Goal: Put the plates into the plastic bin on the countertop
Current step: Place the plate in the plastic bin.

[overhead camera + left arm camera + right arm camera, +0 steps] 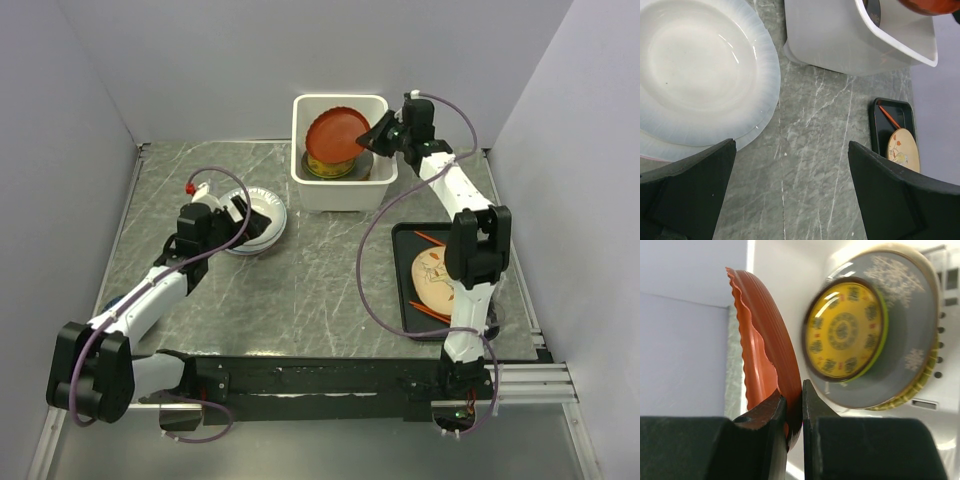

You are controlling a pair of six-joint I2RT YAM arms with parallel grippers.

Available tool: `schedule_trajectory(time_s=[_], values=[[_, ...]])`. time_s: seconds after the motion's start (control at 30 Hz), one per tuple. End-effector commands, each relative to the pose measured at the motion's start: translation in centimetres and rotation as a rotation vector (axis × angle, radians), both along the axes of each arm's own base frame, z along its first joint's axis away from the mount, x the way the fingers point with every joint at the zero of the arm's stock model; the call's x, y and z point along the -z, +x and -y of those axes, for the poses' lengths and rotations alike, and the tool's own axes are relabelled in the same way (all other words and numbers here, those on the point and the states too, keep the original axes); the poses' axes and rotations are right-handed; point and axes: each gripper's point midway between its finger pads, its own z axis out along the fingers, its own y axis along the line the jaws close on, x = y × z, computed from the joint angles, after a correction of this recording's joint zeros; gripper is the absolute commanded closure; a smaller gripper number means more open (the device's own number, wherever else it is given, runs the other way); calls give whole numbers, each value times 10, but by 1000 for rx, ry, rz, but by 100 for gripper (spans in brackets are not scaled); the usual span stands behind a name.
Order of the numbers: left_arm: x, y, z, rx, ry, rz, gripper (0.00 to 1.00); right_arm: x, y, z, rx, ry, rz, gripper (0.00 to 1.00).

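My right gripper [372, 135] is shut on the rim of a red-brown plate [335, 133], which hangs tilted over the white plastic bin [340, 188]. In the right wrist view the scalloped plate [771, 345] sits pinched between the jaws [794, 397], above a stack in the bin topped by a yellow patterned plate [844, 331] on a grey one [905, 330]. My left gripper [243, 207] stands open beside a pile of white and pale plates [262, 215] on the grey countertop [300, 290]. Its wrist view shows the white plate [695, 70] at upper left, outside the jaws [790, 200].
A black rectangular tray [408, 300] lies at the right by the right arm's base, holding a cream patterned plate [432, 275] and orange chopsticks [430, 239]. White walls close in the left, back and right sides.
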Motion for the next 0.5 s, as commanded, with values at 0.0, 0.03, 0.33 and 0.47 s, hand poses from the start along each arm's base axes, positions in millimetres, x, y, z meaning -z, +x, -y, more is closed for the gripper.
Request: schedule_trajectory(time_s=[0.0, 0.03, 0.33, 0.47], values=[[-11, -5, -1, -1, -4, 40, 1, 0, 16, 9, 38, -31, 14, 100], [-13, -6, -2, -4, -6, 44, 1, 6, 17, 9, 39, -34, 0, 100], [-14, -10, -5, -15, 4, 46, 1, 31, 19, 12, 62, -39, -44, 99], [-14, -8, -3, -9, -2, 42, 1, 44, 17, 14, 61, -52, -69, 96]])
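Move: I hold the red plate by its right edge in my right hand, over the plastic bin. The plate stack in the bin, yellow plate on top, has its middle about 7 cm to my left, 3 cm ahead and 14 cm below. The bin's right rim is some 6 cm to my right, level fore and aft; its near rim lies 10 cm back and 4 cm left, both about 5 cm below. From my empty left hand the stack is some 21 cm ahead, 18 cm right and 9 cm below. Keeping the red plate's edge pinched, I lower my right hand about 5 cm into the bin towards the plate stack, easing barely a centimetre forward. My fingers tip some 5 degrees further down on the way; the drop is quick, then slows to a halt with the fingers still shut. ##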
